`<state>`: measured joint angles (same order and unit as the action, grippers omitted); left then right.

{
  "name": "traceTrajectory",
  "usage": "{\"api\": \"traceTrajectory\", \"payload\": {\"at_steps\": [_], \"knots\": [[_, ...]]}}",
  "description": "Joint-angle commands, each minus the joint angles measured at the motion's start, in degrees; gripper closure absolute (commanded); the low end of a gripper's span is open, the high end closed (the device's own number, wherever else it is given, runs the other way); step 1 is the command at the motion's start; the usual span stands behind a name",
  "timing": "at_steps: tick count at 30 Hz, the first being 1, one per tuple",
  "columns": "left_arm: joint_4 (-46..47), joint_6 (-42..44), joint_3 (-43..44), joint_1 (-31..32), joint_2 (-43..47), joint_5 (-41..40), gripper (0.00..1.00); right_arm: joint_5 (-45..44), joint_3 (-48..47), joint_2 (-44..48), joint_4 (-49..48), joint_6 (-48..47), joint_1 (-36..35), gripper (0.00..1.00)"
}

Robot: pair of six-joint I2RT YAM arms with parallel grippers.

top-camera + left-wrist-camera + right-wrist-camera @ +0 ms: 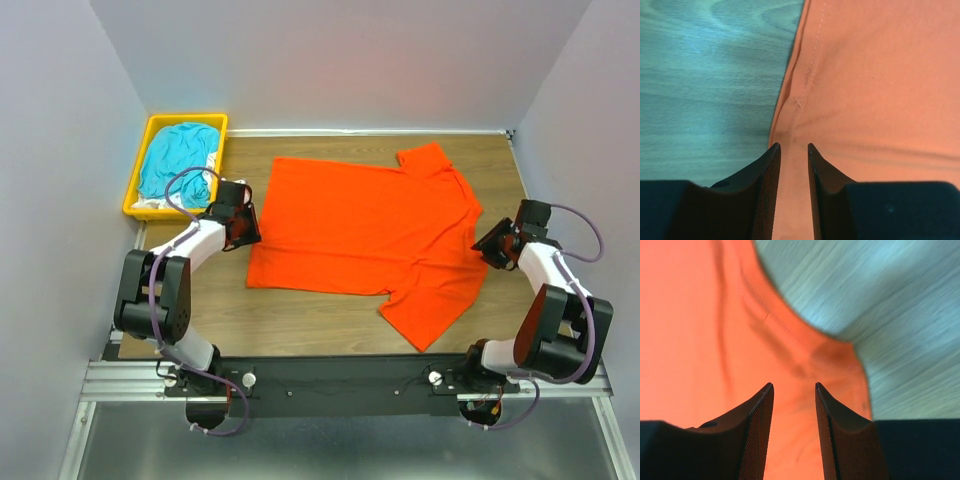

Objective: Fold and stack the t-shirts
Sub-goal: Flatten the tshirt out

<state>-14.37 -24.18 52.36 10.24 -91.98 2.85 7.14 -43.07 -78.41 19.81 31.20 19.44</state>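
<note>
A bright orange-red t-shirt [370,230] lies spread flat on the wooden table, its hem to the left and its sleeves at the far and near right. My left gripper [245,225] is low at the hem edge. In the left wrist view its jaws [794,146] stand a little apart, and the stitched hem [805,80] runs between them. My right gripper [492,245] sits at the shirt's right edge. Its jaws [794,385] are also apart over the orange cloth [700,330] beside a curved edge. A teal-blue t-shirt [178,160] and some white fabric [150,203] lie in the bin.
A yellow plastic bin [135,185] stands at the back left corner of the table, just behind my left gripper. Grey walls close in on both sides and at the back. Bare wood [300,320] shows in front of the shirt.
</note>
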Motion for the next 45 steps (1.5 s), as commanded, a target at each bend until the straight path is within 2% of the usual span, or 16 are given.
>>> {"api": "traceTrajectory", "payload": {"at_steps": [1, 8, 17, 23, 29, 34, 35, 40, 45], "knots": [[-4.4, 2.3, -1.5, 0.2, 4.9, 0.9, 0.64, 2.9, 1.3, 3.3, 7.8, -1.2, -2.0, 0.54], [-8.4, 3.0, -3.8, 2.3, 5.7, 3.5, 0.63, 1.7, 6.8, 7.8, 11.7, -1.0, -2.2, 0.54], [-10.9, 0.5, -3.7, 3.5, 6.8, -1.8, 0.62, -1.4, 3.9, 7.7, 14.0, -3.7, -2.3, 0.53], [-8.0, -2.2, 1.8, 3.1, 5.9, -2.2, 0.61, 1.4, -0.9, 5.1, 9.4, -4.9, -3.8, 0.52], [0.3, -4.7, 10.8, 1.6, -2.2, -4.9, 0.58, 2.6, -5.9, -3.2, -2.0, -3.5, -3.8, 0.52], [-0.7, -4.2, 23.7, 1.3, -13.0, -3.2, 0.58, 7.9, -11.9, -10.6, -6.3, -0.6, -3.9, 0.53], [-0.9, -4.0, 24.0, 1.3, -13.7, -1.1, 0.59, 8.3, -12.0, -10.9, -6.2, 0.0, -4.1, 0.53], [2.1, -2.9, 19.1, 1.8, -13.5, -1.5, 0.59, 5.3, -9.9, -11.0, -6.2, -2.3, -5.0, 0.53], [2.4, -2.2, 22.3, 1.9, -18.4, 0.7, 0.59, 5.2, -13.3, -16.5, -7.1, -1.7, -5.6, 0.53]]}}
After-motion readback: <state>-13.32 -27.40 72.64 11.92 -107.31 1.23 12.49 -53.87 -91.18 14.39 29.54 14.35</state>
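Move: The left hand hovers some 2 cm above the orange shirt, just inside its hem edge. The hem's far corner lies about 24 cm ahead and 4 cm right, its near corner some 15 cm back and 4 cm left. From the right hand, about 3 cm above the cloth, the collar edge is roughly 6 cm straight ahead. The far sleeve is about 29 cm ahead and 16 cm left, the near sleeve 21 cm back and 19 cm left. Towards the far hem corner goes the left hand and towards the collar and far sleeve the right, but only after both draw back about 6 cm over the shirt, fingers tipping steeper. Then each sweeps forward some 15 cm, the left rising about 5 cm on the way and sinking again over the hem, the right edging left and turning about 10 degrees counter-clockwise. Fingers stay part open; contact can't be made out. ##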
